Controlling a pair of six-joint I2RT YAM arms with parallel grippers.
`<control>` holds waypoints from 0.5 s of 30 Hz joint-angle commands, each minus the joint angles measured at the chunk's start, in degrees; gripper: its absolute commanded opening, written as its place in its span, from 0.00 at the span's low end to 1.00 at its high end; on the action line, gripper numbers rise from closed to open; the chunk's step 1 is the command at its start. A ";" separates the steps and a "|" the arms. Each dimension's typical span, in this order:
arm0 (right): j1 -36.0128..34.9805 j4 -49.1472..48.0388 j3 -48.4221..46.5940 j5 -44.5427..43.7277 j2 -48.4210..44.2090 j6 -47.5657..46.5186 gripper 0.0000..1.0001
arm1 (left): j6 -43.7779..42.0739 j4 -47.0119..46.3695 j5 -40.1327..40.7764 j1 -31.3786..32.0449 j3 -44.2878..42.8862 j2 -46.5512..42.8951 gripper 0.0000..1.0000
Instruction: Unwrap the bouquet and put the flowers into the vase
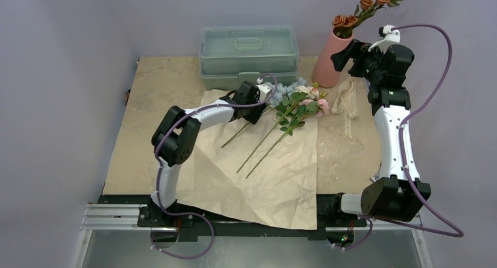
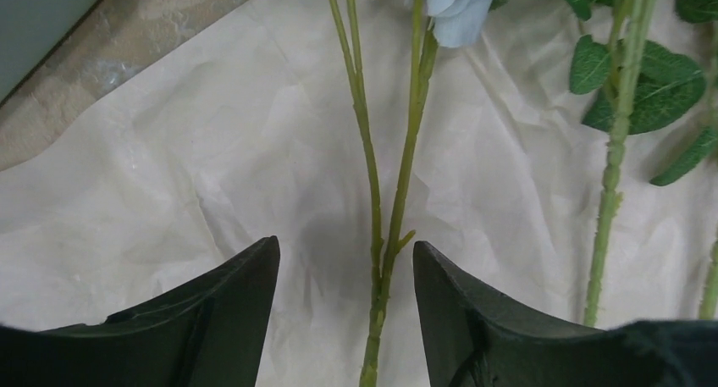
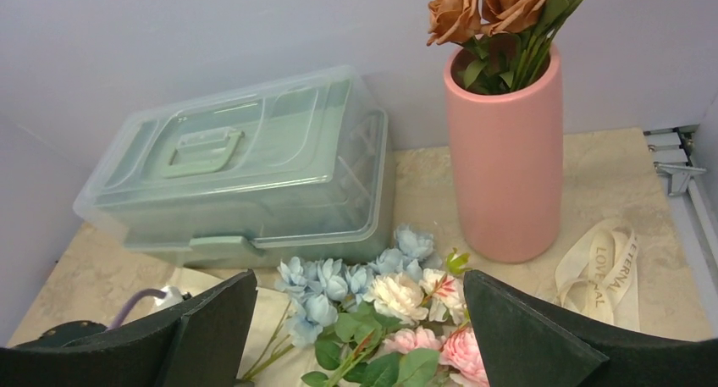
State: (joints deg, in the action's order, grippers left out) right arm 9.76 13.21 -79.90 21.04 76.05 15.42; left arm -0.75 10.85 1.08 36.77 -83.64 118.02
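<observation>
The bouquet lies unwrapped: its tan paper [image 1: 264, 168] is spread flat on the table. Blue, cream and pink flowers [image 1: 299, 101] lie on the paper, stems pointing to the near left. The pink vase [image 1: 332, 60] stands at the back right and holds rust-orange blooms [image 1: 366, 7]. My left gripper [image 1: 253, 114] is down over the paper. Its jaws [image 2: 345, 241] stand open on either side of the blue flower's green stem [image 2: 372, 192], with a gap on each side. My right gripper [image 1: 341, 57] hangs open and empty beside the vase [image 3: 505, 150].
A grey-green lidded plastic box [image 1: 248, 54] stands at the back, just behind the blooms. The loose beige ribbon [image 1: 346, 98] lies on the table right of the paper, in front of the vase. A leafy stem [image 2: 614, 150] lies right of the left gripper's fingers.
</observation>
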 commanded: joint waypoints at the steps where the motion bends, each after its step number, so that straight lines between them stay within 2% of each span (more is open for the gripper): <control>1: -0.18 -0.27 -0.83 1.92 -1.29 -1.09 0.96 | -1.09 2.04 3.56 -0.09 -3.87 2.78 0.57; 5: -0.20 -0.58 -1.37 2.08 -0.93 -1.42 0.96 | -1.19 2.05 4.61 -0.11 -5.02 3.78 0.48; 9: -0.22 -0.80 -2.08 2.03 -0.44 -1.79 0.96 | -0.83 2.92 4.57 -0.06 -6.25 3.24 0.21; 13: -0.22 -1.32 -2.11 1.79 -0.55 -1.72 0.96 | 3.00 5.55 4.84 -0.22 -8.22 1.30 0.03; 15: -0.18 -1.45 -2.13 1.96 -0.55 -1.42 0.96 | 4.50 5.85 5.28 -0.34 -8.40 -0.50 0.00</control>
State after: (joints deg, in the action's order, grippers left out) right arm 9.76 13.26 -79.90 22.11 76.09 14.79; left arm -0.01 15.77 4.49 36.82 -88.86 121.71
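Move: The blue flowers' stem runs between the left hand's open fingertips, just under its fork, roughly 1 cm ahead and 2 cm below. Its blue heads lie about 12 cm ahead and 10 cm to the right; the leaves of the next stems are some 3 cm ahead and 13 cm right, and the green box's middle stands about 20 cm ahead and 2 cm left. From the right hand the stem is about level, 28 cm left and 33 cm below. The blue flowers' stem is taken just below its fork: the left hand sinks a bit over 2 cm around it, easing about 1 cm forward, then comes back up by about 1 cm while the fingers close from a little over half open to nearly shut, pinching the stem between the pads. The wrist barely turns. ##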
